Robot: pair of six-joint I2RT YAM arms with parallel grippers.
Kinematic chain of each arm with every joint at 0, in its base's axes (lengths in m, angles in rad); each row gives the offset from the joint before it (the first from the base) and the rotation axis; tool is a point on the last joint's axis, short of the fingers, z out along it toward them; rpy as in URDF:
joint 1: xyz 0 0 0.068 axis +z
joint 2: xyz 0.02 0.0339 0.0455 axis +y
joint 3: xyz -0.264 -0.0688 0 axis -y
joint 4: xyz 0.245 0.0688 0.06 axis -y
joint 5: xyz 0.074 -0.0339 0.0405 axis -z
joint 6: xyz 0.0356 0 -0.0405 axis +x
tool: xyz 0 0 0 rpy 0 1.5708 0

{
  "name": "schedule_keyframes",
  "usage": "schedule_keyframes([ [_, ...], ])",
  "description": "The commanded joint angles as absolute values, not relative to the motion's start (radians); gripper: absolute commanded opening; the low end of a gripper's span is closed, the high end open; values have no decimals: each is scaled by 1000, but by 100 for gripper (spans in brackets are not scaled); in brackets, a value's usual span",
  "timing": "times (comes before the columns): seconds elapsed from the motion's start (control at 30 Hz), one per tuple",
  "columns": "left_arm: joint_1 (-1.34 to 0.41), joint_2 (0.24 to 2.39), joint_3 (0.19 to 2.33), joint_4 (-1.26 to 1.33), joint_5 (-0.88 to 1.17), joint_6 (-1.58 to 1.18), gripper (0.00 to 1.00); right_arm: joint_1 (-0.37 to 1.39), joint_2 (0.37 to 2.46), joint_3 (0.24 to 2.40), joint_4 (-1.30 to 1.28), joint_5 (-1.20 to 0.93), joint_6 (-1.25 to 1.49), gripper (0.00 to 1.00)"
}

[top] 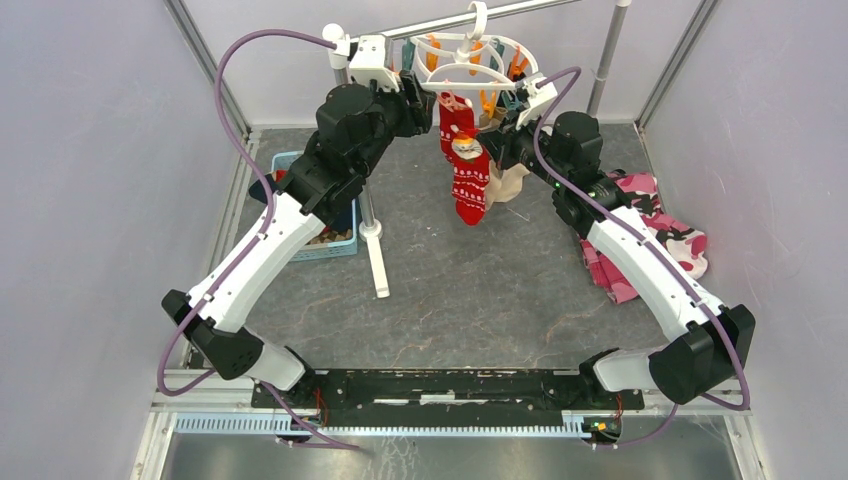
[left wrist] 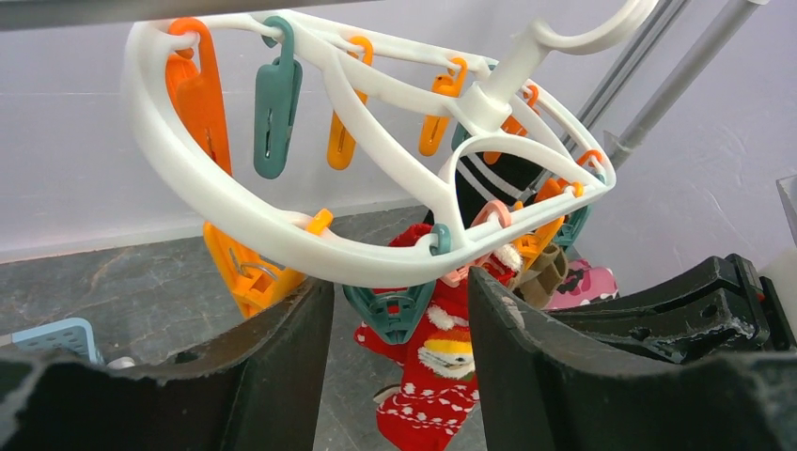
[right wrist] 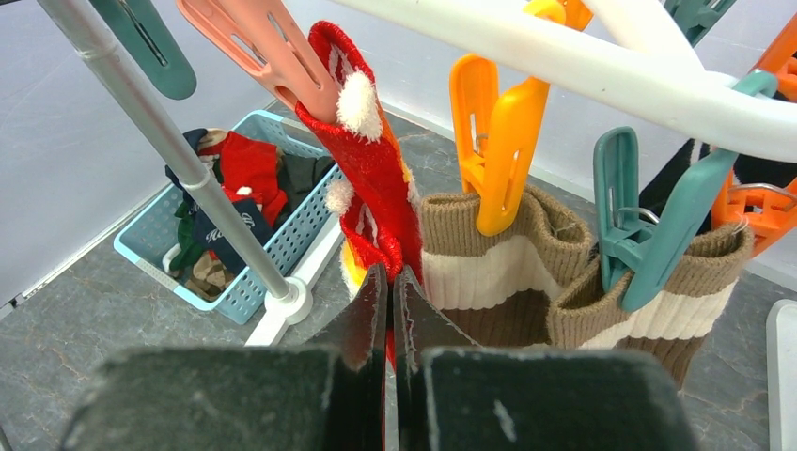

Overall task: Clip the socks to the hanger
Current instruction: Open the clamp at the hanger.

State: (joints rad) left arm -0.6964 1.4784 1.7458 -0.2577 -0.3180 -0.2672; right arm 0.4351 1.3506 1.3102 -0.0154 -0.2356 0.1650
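The white hanger (top: 470, 62) hangs from the silver rail with orange and teal clothespins round its ring (left wrist: 235, 218). One red patterned sock dangles from it. This red sock (right wrist: 371, 178) is held at the top by a pink clothespin (right wrist: 273, 47). My right gripper (right wrist: 390, 274) is shut on a second red sock's cuff. Beige striped socks (right wrist: 489, 272) hang beside it under an orange pin (right wrist: 498, 141) and a teal pin (right wrist: 648, 235). My left gripper (left wrist: 399, 282) is open just under the ring, a teal clothespin (left wrist: 395, 310) hanging between its fingertips without touching.
A blue basket (right wrist: 235, 221) with more socks sits left of the rack's pole (right wrist: 179, 150) and white foot (top: 375, 245). The pink camouflage cloth (top: 650, 235) lies at the right. Cage walls stand close on both sides.
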Motion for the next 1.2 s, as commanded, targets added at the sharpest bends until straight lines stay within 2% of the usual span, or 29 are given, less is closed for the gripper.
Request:
schedule_keyframes([
  [0.0, -701, 1489, 1789, -215, -339, -215, 60, 427, 1316, 1307, 28, -245, 184, 0],
  [0.53, -701, 1512, 1789, -177, -347, -192, 54, 422, 1312, 1304, 29, -249, 187, 0],
  [0.93, -701, 1507, 1788, -171, -353, -187, 32, 419, 1310, 1303, 31, -252, 189, 0],
  [1.17, -701, 1502, 1787, -173, -350, -193, 14, 416, 1309, 1305, 31, -263, 190, 0],
])
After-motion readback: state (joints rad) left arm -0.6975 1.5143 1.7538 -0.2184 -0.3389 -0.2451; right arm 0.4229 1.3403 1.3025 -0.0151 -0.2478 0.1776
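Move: The teal clamp on the hanger's near rim hangs between my open left fingertips, about 2 cm ahead, 1 cm right and 2 cm lower. The pink clamp holding the sock is roughly 3 cm ahead, 4 cm right and 3 cm down; an orange clamp sits some 4 cm ahead, 4 cm left and 3 cm down. From my right hand, which holds the sock's free edge, the teal clamp is about 1 cm ahead, 8 cm left and 7 cm up. I ease my left hand about 1 cm forward and slightly to the right, almost level, so the teal clamp comes deeper between my fingers. Then, holding that spot, I close from a bit over half open to about a third, pinching the clamp's handles from both sides. My right hand stays put, shut on the red sock's edge. ##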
